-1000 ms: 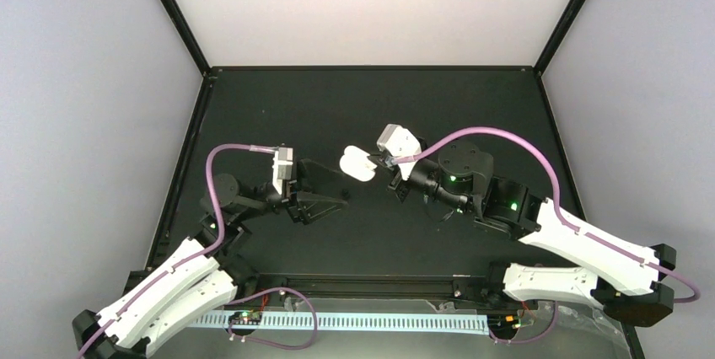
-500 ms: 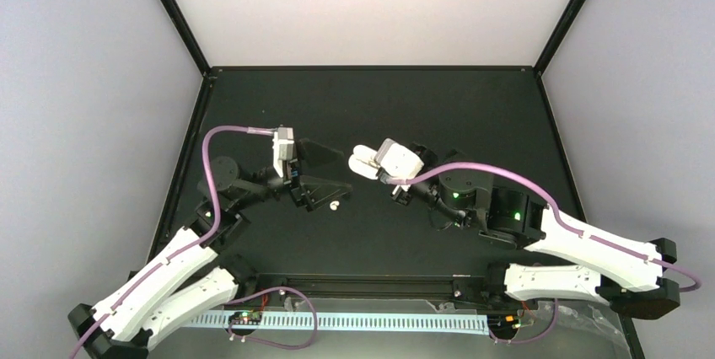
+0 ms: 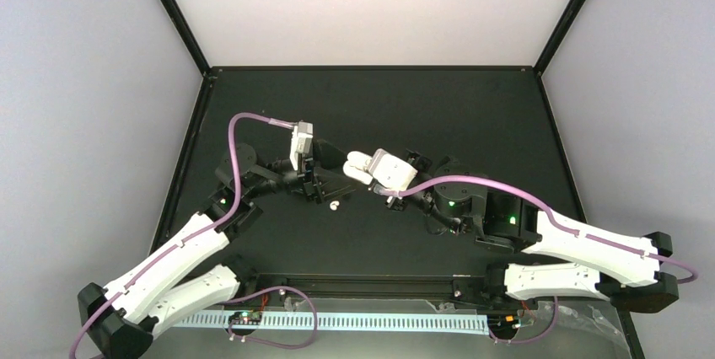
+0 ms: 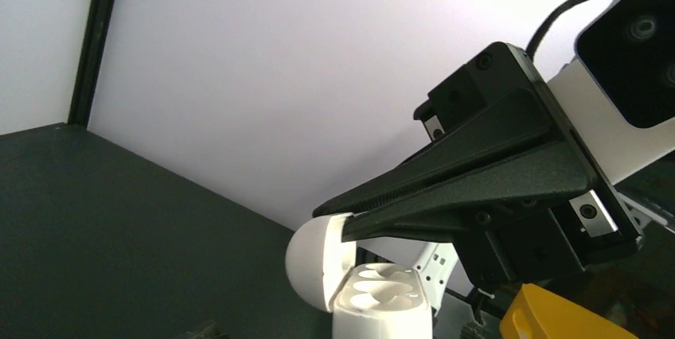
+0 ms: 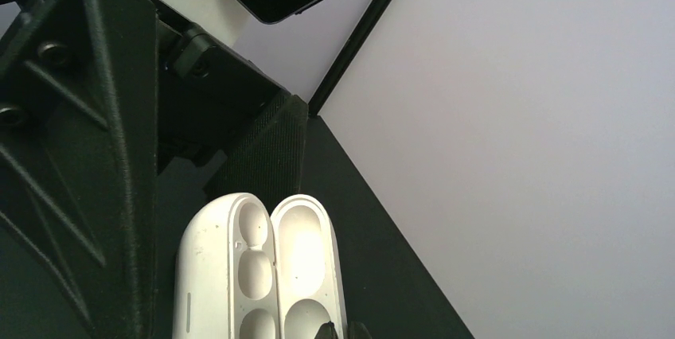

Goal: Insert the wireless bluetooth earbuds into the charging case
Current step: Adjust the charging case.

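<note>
My right gripper (image 3: 372,173) is shut on the lid edge of the white charging case (image 3: 357,165), holding it above the table's middle. The case is hinged open, and the sockets (image 5: 239,263) that I can see are empty; the lid (image 5: 306,259) stands beside them. In the left wrist view the case (image 4: 380,307) stands upright with the right gripper's finger (image 4: 477,180) on its lid (image 4: 314,267). My left gripper (image 3: 329,182) is open and empty, just left of the case; its fingers (image 5: 87,140) stand apart. One white earbud (image 3: 335,206) lies on the mat below it. No other earbuds show.
The black mat (image 3: 379,106) is bounded by a black frame and white walls. A yellow part (image 4: 557,319) shows at the bottom right of the left wrist view. Both arms meet near the table's middle, with cables looping over them.
A white earbud has appeared on the mat under the left gripper. The left gripper has moved right toward the case, while the right gripper has carried the case slightly left.
</note>
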Robot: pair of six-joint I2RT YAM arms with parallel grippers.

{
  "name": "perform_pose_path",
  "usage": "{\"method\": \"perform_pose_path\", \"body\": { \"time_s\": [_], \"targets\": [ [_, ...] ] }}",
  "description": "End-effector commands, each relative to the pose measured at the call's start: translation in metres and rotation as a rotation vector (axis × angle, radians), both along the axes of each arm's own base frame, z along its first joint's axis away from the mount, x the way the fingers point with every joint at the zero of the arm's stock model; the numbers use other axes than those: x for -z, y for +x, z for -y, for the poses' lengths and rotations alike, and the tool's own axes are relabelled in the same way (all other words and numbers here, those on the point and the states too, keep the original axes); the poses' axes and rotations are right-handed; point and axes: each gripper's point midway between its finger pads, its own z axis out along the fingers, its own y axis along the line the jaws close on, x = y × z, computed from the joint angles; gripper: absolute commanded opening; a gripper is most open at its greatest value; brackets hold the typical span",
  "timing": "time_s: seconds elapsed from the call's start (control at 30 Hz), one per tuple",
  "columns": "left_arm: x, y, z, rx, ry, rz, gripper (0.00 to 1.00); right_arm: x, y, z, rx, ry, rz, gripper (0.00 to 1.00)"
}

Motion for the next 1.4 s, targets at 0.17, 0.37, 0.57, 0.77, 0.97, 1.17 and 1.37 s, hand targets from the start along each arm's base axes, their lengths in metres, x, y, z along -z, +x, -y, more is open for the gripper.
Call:
{"method": "perform_pose_path", "body": {
  "time_s": [0.17,0.37,0.57,0.77,0.97,1.17,1.37],
  "targets": [
    [-0.021,-0.014,0.004,0.093,-0.051,0.038,0.67,-0.004,0.001,-0.006,0.006,0.009,0.025,0.01],
    [-0.017,-0.012,0.006,0.1,-0.044,0.017,0.56,-0.004,0.001,-0.007,0.006,0.008,0.029,0.01],
    [-0.013,-0.011,0.008,0.108,-0.037,0.006,0.47,-0.003,0.002,-0.007,0.009,0.006,0.03,0.01],
    [-0.01,-0.011,0.009,0.116,-0.031,0.001,0.39,-0.001,0.002,-0.007,0.01,0.002,0.03,0.01],
    [-0.009,-0.011,0.01,0.124,-0.028,0.002,0.32,-0.002,0.002,-0.006,0.01,0.004,0.033,0.01],
    [-0.01,-0.013,0.011,0.133,-0.031,0.011,0.25,-0.002,0.002,-0.005,0.011,0.005,0.03,0.01],
    [-0.008,-0.014,0.01,0.137,-0.027,0.027,0.1,-0.003,-0.001,-0.004,-0.003,0.018,0.021,0.01]
  ]
}}
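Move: The open charging case's body is already between the left gripper's wide-open fingers, about 2 cm right of that hand, level ahead and in height. The lid, already pinched by the right gripper, lies about 3 cm ahead, 3 cm right and 2 cm above the left hand; the white earbud on the table is some 6 cm ahead, 3 cm left and 36 cm down. From the right hand the body is about 2 cm back, 2 cm left and 2 cm lower. Shut the left gripper steadily from wide open to about a quarter open, so its two fingers pinch the case body, while easing it about 1 cm right and 1 cm back and turning it some 5 degrees clockwise. Keep the right gripper's shut fingers on the lid; shift that hand barely 1 cm left early on, then hold it still. ##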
